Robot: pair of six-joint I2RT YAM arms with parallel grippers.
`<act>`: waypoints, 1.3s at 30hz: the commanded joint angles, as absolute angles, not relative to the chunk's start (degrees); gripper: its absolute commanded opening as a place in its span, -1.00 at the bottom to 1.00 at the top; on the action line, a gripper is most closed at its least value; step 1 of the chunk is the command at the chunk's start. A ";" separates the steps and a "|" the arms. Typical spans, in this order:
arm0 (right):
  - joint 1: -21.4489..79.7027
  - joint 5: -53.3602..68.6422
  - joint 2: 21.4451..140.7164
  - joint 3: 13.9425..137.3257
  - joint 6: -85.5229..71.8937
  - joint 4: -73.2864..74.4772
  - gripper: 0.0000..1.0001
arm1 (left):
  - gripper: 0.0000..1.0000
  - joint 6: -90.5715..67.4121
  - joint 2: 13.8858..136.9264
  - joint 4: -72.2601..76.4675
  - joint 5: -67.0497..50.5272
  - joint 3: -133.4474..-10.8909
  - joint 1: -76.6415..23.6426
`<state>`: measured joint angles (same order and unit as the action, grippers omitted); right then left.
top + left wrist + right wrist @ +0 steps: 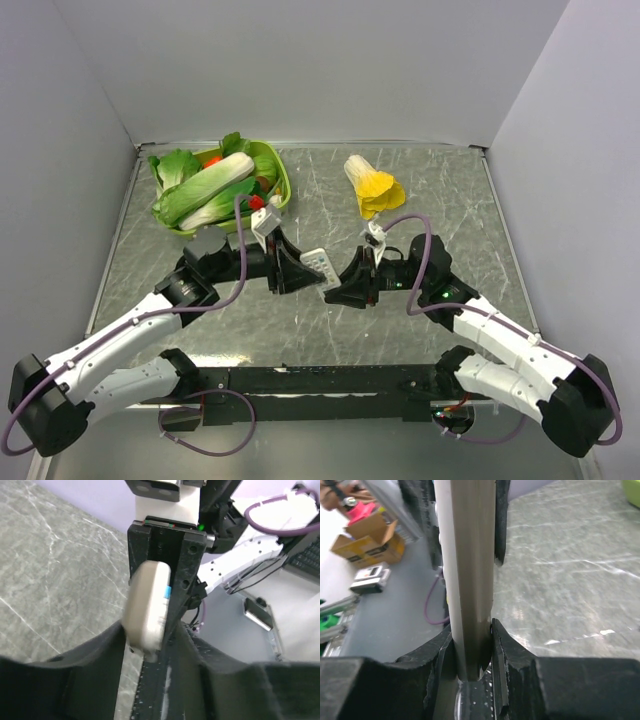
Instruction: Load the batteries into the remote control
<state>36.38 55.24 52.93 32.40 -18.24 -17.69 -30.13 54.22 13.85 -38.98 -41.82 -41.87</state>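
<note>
The remote control (317,264) hangs in mid-air over the table's middle, between my two grippers. My left gripper (303,274) reaches in from the left. In the left wrist view its fingers sit close on either side of the remote control's (148,605) rounded beige end, at the left gripper's (148,647) tips. My right gripper (336,290) comes in from the right. In the right wrist view the right gripper (472,642) is shut on the remote control's (470,555) other end, with both pads against its flat faces. The batteries are not in view.
A green basket (283,178) of toy vegetables (205,196) stands at the back left. A yellow-and-white toy cabbage (372,186) lies at the back middle, just behind the right wrist. The grey marbled table (450,190) is walled on three sides.
</note>
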 commanded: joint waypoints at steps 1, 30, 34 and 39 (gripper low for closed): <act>37.26 44.26 49.23 33.66 -13.72 -13.28 -0.98 | 0.35 -29.88 51.24 13.46 -32.12 -43.25 -41.84; 67.32 -27.86 58.62 37.00 -1.05 -15.64 -1.00 | 0.99 -51.77 51.85 12.83 13.00 -37.88 -52.73; 68.03 -27.51 60.02 37.35 -1.05 -16.17 -1.00 | 0.98 -52.12 53.17 14.23 14.76 -37.09 -53.09; 68.55 -27.60 60.82 37.53 -1.32 -16.44 -1.00 | 0.83 -51.94 54.84 15.38 14.15 -37.70 -53.26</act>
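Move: The remote is between the two hands, held in the right fingers; its middle lies about 3 cm left, 2 cm ahead and 3 cm above the right hand. From the left hand, whose fingers are just loosening at its other end, it is about 3 cm right, level fore and aft, and 3 cm lower. The batteries lie some 15 cm ahead and 6 cm left of the left hand, the yellow-wrapped cabbage 35 cm ahead and 16 cm right of it, all about 25 cm below. The remote stays pinched in the right hand, which carries it forward about 7.5 cm and down, swinging clockwise nearly 50 degrees. The left fingers open wide and come free, the hand backing off leftward and forward with a slight rise; then it comes back rightward and down to the remote while still going forward, turned some 40 degrees counter-clockwise, jaws kept wide. ##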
